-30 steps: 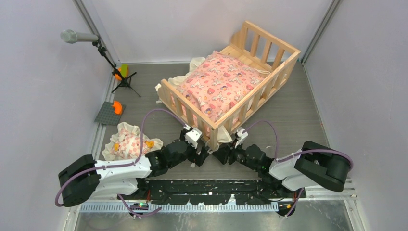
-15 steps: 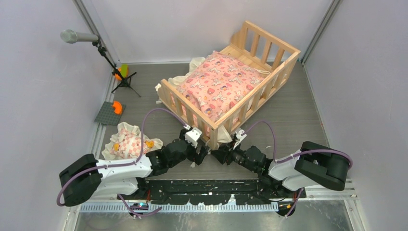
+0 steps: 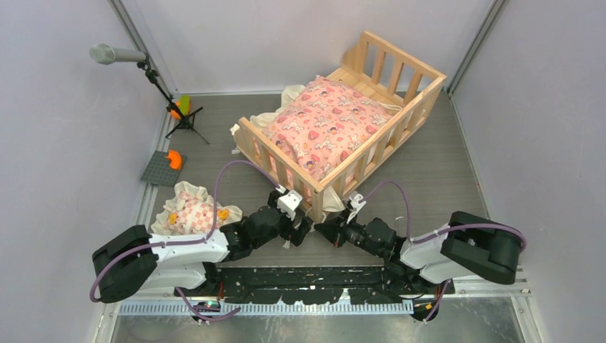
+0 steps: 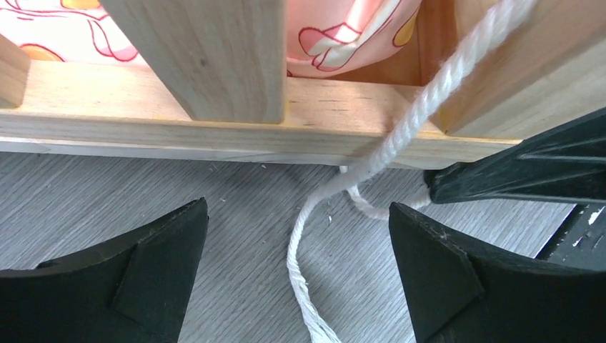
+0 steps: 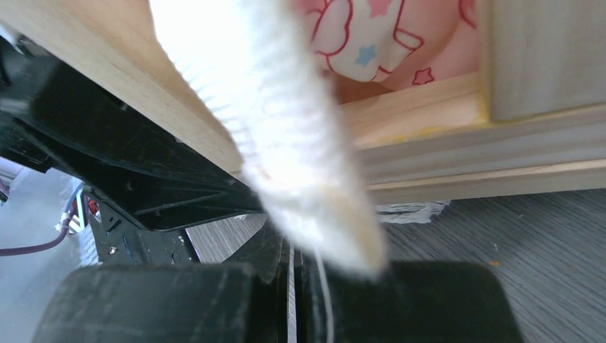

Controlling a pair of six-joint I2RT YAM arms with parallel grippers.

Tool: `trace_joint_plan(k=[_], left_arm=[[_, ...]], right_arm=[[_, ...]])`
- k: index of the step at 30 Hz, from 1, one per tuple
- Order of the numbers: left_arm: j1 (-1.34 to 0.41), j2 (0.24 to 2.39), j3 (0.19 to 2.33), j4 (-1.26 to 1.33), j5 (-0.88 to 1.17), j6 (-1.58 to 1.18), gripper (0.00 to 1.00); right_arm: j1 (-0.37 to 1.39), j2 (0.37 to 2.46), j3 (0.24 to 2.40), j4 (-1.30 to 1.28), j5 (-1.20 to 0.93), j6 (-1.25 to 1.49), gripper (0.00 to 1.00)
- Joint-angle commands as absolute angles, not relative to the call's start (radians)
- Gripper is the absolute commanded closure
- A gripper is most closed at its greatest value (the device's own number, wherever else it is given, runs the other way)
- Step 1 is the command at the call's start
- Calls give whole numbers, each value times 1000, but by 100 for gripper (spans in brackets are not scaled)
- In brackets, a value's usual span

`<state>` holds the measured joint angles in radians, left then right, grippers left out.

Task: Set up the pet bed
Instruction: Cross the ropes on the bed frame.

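The pet bed (image 3: 316,201), a pale wooden slatted frame, stands at an angle mid-floor with a pink printed cushion (image 3: 325,128) inside. Both grippers sit low at its near corner. My left gripper (image 3: 304,230) (image 4: 298,207) is open over the floor just short of the bed's bottom rail (image 4: 179,118). A white cord (image 4: 307,236) hangs from the corner and lies loose between its fingers. My right gripper (image 3: 323,230) (image 5: 291,264) is shut, and a strand of the white cord (image 5: 286,143) runs into its tips. Its black finger (image 4: 500,179) shows in the left wrist view.
A small frilled pillow (image 3: 189,214) lies on the floor just behind my left arm. Further back on the left are a grey plate (image 3: 159,171), an orange-and-green object (image 3: 179,107) and a microphone stand (image 3: 114,53). Walls close in both sides.
My right gripper has gone from partly open to shut at the bed's near corner. Both arms shifted slightly. The bed and cushion have not moved.
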<state>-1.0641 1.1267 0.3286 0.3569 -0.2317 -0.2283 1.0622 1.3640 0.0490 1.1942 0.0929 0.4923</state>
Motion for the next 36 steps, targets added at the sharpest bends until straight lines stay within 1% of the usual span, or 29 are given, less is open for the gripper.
trace_joint_plan(k=[1, 3, 5, 7, 8, 9, 10, 12, 13, 18, 23, 27, 29, 33, 36], left_arm=[[-1057, 1155, 346, 431, -238, -208, 0], [-1058, 1175, 353, 442, -236, -204, 1], [-1056, 1197, 361, 455, -235, -204, 4], [-1056, 1219, 367, 470, -235, -206, 10], [-1054, 1231, 370, 478, -234, -210, 21], [-1054, 1241, 374, 484, -231, -215, 25], [-1052, 1249, 378, 490, -227, -220, 32], [-1051, 1264, 384, 499, -212, -227, 38], [-1051, 1272, 386, 504, -202, -229, 40], [-1049, 1292, 390, 494, -145, -239, 58], [-1049, 1310, 383, 476, -110, -269, 70], [-1049, 1321, 388, 431, -66, -283, 86], [-1049, 1308, 388, 406, -47, -297, 90], [-1049, 1236, 389, 319, -28, -321, 92], [-1048, 1133, 381, 256, -30, -332, 92]], right_arm=[[1044, 1211, 40, 1125, 223, 475, 100], [1045, 1111, 58, 979, 228, 467, 99], [1045, 1008, 76, 826, 234, 449, 100], [1044, 907, 82, 728, 253, 436, 100], [1045, 850, 84, 681, 259, 432, 99], [1045, 813, 85, 643, 266, 427, 100], [1045, 783, 84, 612, 270, 425, 100], [1045, 735, 80, 562, 270, 423, 100], [1045, 717, 76, 547, 271, 422, 100], [1045, 671, 60, 509, 280, 437, 100], [1044, 659, 76, 466, 257, 435, 100], [1045, 642, 105, 381, 232, 449, 100], [1044, 629, 119, 337, 219, 459, 100], [1045, 588, 132, 262, 184, 474, 100], [1045, 547, 128, 227, 186, 481, 100]])
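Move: The left hand, fingers wide open, has the white rope hanging between them, its graspable part about 1 cm ahead, 1 cm right and 3 cm below; the bed's corner post is some 5 cm ahead, 3 cm right and 3 cm higher, and the rope's tail about 4 cm back, 6 cm left and 6 cm lower. The right hand already pinches the other rope; from it the corner post stands about 4 cm straight ahead, 3 cm higher. The left fingers close on the hanging rope and pinch it: the hand sinks about 2 cm, slides some 2 cm right as it shuts, then draws back from the corner post and down, tipping its fingers about 10 degrees lower. The right hand keeps its pinch on the other rope, swinging right and up about 5 cm away from the post, then sinking around 3 cm. ##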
